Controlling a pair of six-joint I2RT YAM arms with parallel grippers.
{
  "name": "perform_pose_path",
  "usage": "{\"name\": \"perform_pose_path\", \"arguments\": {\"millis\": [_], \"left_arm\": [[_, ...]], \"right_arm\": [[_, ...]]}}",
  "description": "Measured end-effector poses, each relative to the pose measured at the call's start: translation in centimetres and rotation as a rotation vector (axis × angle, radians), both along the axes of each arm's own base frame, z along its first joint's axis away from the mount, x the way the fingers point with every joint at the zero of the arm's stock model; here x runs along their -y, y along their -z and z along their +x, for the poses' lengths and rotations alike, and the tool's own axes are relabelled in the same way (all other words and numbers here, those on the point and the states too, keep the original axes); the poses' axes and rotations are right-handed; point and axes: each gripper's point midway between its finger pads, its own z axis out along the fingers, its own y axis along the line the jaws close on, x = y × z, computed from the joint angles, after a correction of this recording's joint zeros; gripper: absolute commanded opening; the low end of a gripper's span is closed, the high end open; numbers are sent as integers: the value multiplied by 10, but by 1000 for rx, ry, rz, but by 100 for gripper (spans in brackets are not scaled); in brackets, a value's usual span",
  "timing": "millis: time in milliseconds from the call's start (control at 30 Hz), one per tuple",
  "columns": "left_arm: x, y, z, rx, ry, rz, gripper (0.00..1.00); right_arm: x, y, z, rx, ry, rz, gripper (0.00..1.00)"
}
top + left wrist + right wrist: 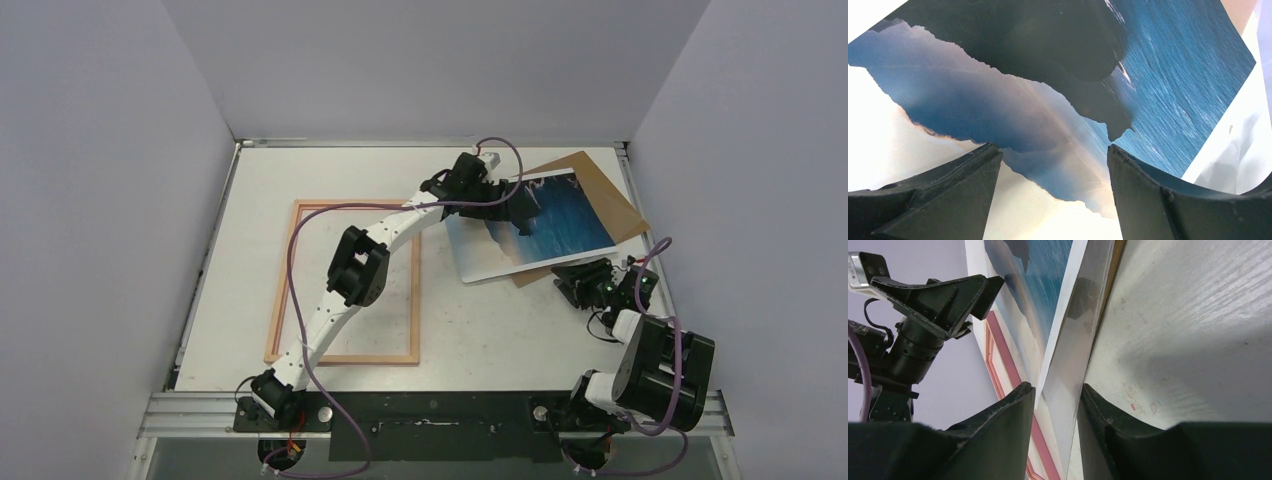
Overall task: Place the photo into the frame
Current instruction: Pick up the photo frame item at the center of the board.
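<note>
The photo (545,225), blue sea with dark mountains, lies at the right on a brown cardboard board (605,185). My left gripper (515,212) hovers over it. In the left wrist view that gripper (1055,152) stands open, with only the print (1168,75) below it. My right gripper (578,277) is at the photo's near edge. In the right wrist view its fingers (1055,387) stand narrowly apart on either side of the photo's white border (1060,335) and a clear sheet (1075,360). The frame (342,285) lies flat at the left, under the left arm.
The frame's pink side (1005,357) shows beyond the photo in the right wrist view, with the left gripper (948,295) above it. The brown board's edge (1115,270) lies under the clear sheet on the white table (1193,315). Walls enclose the table.
</note>
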Motion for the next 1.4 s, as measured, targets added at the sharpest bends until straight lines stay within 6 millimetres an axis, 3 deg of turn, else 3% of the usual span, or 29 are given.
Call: {"name": "perform_pose_path", "arguments": {"millis": [100, 433, 533, 767, 1000, 1200, 1400], "left_arm": [[0, 0, 0, -7, -6, -5, 77], [-1, -2, 1, -43, -25, -32, 77], [-3, -3, 2, -64, -32, -46, 78], [-1, -6, -6, -113, -9, -73, 80], [-21, -3, 5, -113, -14, -55, 80], [-44, -2, 17, -92, -23, -27, 80], [-51, -2, 20, -76, -9, -7, 80]], "right_arm": [[-1, -3, 1, 19, 9, 20, 32], [1, -22, 14, 39, 92, 144, 0], [2, -22, 10, -16, 87, 115, 0], [10, -50, -2, -82, 53, -49, 0], [25, -67, -31, -274, 64, -196, 0], [45, -106, -51, -347, 91, -356, 0], [54, -148, -70, -341, 143, -463, 0]]}}
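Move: The near edge of the clear sheet lies between my half-open right fingers; its middle is about 13 cm ahead, 2 cm left and a couple of centimetres below. On top of it is the photo, its middle 14 cm ahead of my right hand and 4 cm left; the brown board under both is centred some 16 cm ahead and 2 cm right. My left hand is at the photo, whose middle lies roughly 3 cm to that hand's right, just below. I shut my right fingers on the clear sheet's near edge, then carry that edge up about 14 cm while drawing back and to the right, away from the stack, rolling my hand's left side down and tipping its fingers downward. My left hand, fingers still wide open against the photo, then drags about 5 cm left and slightly forward. ##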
